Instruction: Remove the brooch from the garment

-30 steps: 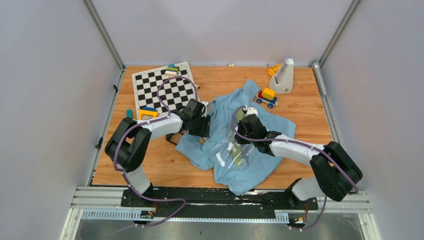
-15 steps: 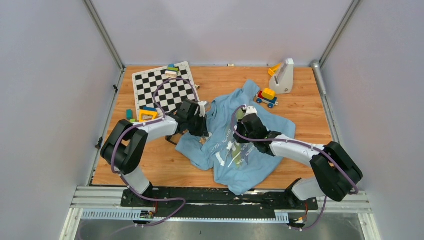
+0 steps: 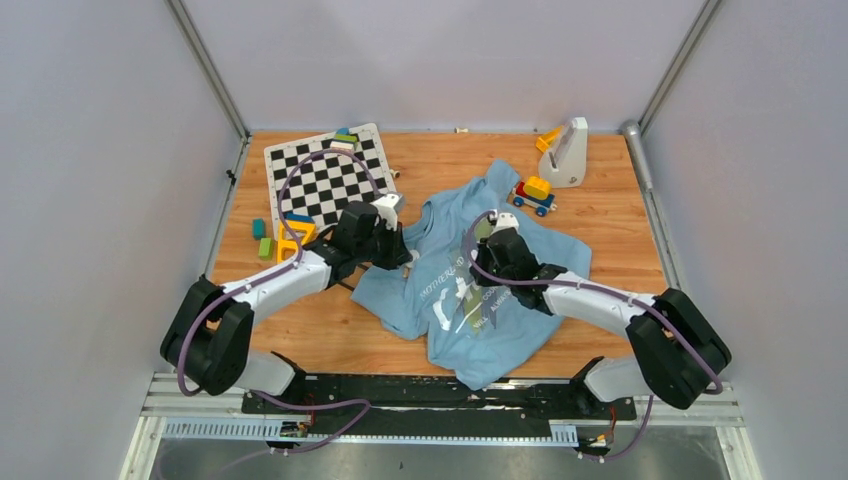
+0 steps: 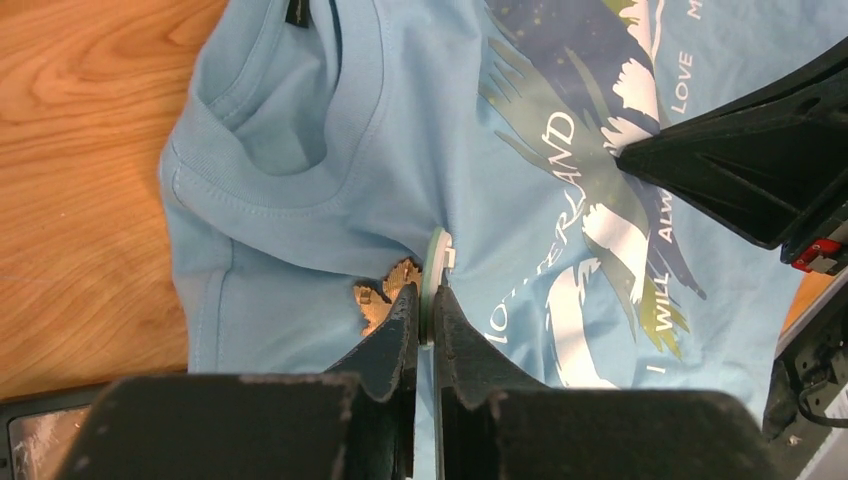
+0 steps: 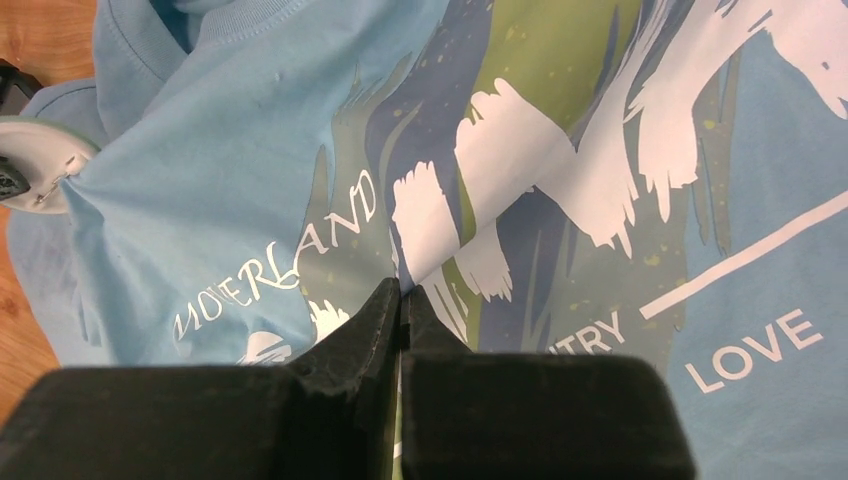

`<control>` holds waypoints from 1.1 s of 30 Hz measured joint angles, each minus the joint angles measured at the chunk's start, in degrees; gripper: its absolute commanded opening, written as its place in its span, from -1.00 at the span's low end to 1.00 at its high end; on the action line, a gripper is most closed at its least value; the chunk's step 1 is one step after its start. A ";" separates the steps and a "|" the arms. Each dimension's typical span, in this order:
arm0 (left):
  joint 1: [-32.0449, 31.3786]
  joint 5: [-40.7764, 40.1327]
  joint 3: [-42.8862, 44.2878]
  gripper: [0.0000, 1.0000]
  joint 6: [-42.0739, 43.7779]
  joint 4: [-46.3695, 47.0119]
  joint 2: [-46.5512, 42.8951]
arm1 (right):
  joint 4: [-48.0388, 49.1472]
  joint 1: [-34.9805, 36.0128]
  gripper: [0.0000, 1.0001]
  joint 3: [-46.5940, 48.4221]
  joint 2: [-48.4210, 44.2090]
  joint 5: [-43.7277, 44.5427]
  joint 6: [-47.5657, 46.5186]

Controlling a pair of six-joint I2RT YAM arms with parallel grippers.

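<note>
The light blue garment [image 3: 500,340] lies crumpled mid-table. The brooch [image 4: 385,295] is a tiny orange-gold ornate piece beside a thin pale disc [image 4: 434,270] fixed to the cloth below the collar. My left gripper [image 4: 424,305] is shut on that disc's rim, at the shirt's left side [image 3: 403,258]. The disc also shows in the right wrist view [image 5: 40,165], with the cloth [image 5: 230,180] pulled taut towards it. My right gripper [image 5: 402,292] is shut on a fold of the printed chest, in the shirt's middle [image 3: 480,280].
A checkerboard [image 3: 325,175] lies at the back left, with small blocks [image 3: 344,138] on its far edge. An orange triangular frame [image 3: 292,240] and green blocks [image 3: 262,237] sit left of my left arm. A toy block stack [image 3: 534,194] and a white stand [image 3: 567,150] are at the back right.
My left arm has closed its gripper and risen, and the cloth between the two grippers has stretched flatter. The right gripper has stayed in place on the shirt.
</note>
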 measured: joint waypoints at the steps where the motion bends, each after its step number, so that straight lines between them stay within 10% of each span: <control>1: 0.00 -0.07 -0.48 -1.00 -0.02 0.79 -0.52 | 0.00 -0.07 -1.00 -0.33 -0.55 0.17 0.00; 18: 0.00 -5.38 -7.02 -1.00 -4.66 14.45 -4.76 | 7.52 3.15 -0.97 -3.78 -7.43 -27.04 -1.81; 28: 0.00 -4.72 -7.17 -1.00 -11.06 18.67 -10.29 | 2.32 3.58 0.36 -3.04 -12.02 -26.29 1.88; 33: 0.00 1.51 -8.09 -1.00 -18.29 25.64 -12.76 | 2.71 3.48 0.27 -2.71 -21.84 -23.54 5.95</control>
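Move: The brooch, still pinned to the shirt, is already pinched at the left fingertips, about 1 cm ahead, 1 cm right and 1 cm below. The shirt's collar lies roughly 8 cm ahead, 3 cm right and 7 cm below, the black frame some 10 cm left, 2 cm back and 8 cm below. From the right hand, the brooch is about 12 cm left, 3 cm ahead and 4 cm above; the toy train is 16 cm ahead and 11 cm right. Left keeps its brooch grip, lifting about 12 cm; right swings back-left some 10 cm, then opens and rises. ##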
